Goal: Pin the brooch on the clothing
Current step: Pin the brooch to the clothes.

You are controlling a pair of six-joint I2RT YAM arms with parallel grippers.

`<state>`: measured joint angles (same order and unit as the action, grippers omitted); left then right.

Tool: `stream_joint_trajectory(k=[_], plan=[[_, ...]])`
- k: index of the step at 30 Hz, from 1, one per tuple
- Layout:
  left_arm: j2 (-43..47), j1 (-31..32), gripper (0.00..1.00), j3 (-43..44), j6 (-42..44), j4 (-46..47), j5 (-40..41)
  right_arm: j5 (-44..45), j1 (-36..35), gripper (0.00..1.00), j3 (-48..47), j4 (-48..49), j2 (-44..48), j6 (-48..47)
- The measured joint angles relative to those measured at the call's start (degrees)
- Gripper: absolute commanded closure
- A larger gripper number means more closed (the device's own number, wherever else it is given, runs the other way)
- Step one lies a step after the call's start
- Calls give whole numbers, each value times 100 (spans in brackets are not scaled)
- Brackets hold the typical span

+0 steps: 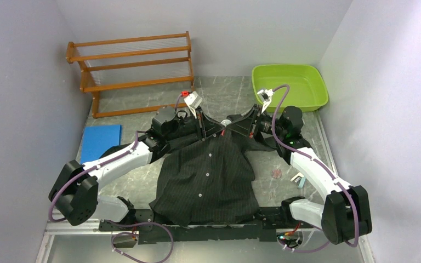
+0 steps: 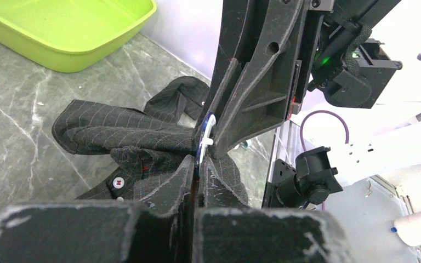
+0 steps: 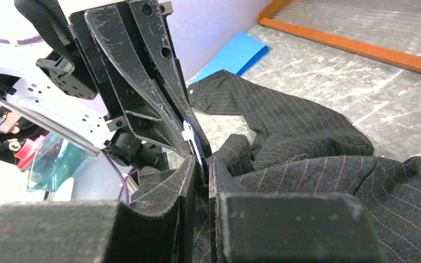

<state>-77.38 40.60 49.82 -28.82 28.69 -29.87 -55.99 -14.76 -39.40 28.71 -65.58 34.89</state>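
Observation:
The clothing, a black pinstriped shirt with white buttons, lies flat on the table with its collar at the far end. Both grippers meet over the collar. The brooch, a thin blue and white piece seen edge-on, stands between the two pairs of fingertips. My left gripper is shut on its near edge. My right gripper is shut on the brooch from the opposite side. From above, the brooch shows as a small pale disc between the left gripper and right gripper.
A lime-green tub sits at the back right and a wooden rack at the back left. A blue pad lies left of the shirt. Small loose items lie right of the shirt near the right arm.

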Motion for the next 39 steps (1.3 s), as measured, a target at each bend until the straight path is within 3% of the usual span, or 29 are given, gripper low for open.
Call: stream_joint_trajectory(k=[4, 5, 7, 12, 18, 25, 33, 34, 37, 39], plan=[[24, 0, 97, -63, -57, 116, 13, 4, 4, 99, 22, 116, 0, 120], [35, 0, 97, -79, -59, 133, 22, 2, 4, 94, 24, 127, 0, 140], [57, 7, 97, -96, -61, 162, 35, 2, 2, 79, 33, 181, -2, 195], [107, 48, 97, -149, -55, 57, -39, 225, 46, 30, 101, 507, -2, 365], [118, 122, 97, -192, -11, -192, -111, 632, 111, 4, 186, 804, 122, 378], [264, 214, 97, 11, 529, -1233, 479, 1285, 111, 0, 221, 363, 719, 50], [258, 1226, 91, 975, 1853, -3091, 3241, 2570, 142, 0, 216, -1102, 914, -98], [247, 1333, 87, 1027, 1996, -3217, 3615, 2741, 155, 0, 216, -1309, 933, -81], [92, 1598, 48, 1113, 2457, -3449, 4594, 3097, 177, 0, 240, -1801, 1047, -7], [-142, 1784, 32, 1191, 2802, -3589, 5143, 3342, 188, 0, 280, -2157, 1189, 90]])
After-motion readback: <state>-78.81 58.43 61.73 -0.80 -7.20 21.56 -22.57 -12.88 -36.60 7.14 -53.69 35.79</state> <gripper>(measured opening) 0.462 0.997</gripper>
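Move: The brooch is right between the two fingertips: about 1 cm ahead and 1 cm to the right of the left hand, at its height. The bunched collar part of the clothing is roughly 2 cm to that hand's right, 0 cm ahead and some 6 cm below. From the right hand the brooch is about 1 cm ahead and 1 cm to the left, at its height; the green basin stands about 18 cm ahead, 25 cm to the right and 22 cm lower. After a brief hold together at the brooch, the right fingers open wide and let it go, and that hand backs off to the right by about 7 cm, also edging forward, rising at first and then sinking, while it swings clockwise to point more forward. The left hand, still shut, eases slightly back and down, then comes forward again and sinks to about 5 cm lower, tipping its fingers steeply down and turning counter-clockwise, and at the very end opens about halfway over the brooch and the clothing. ##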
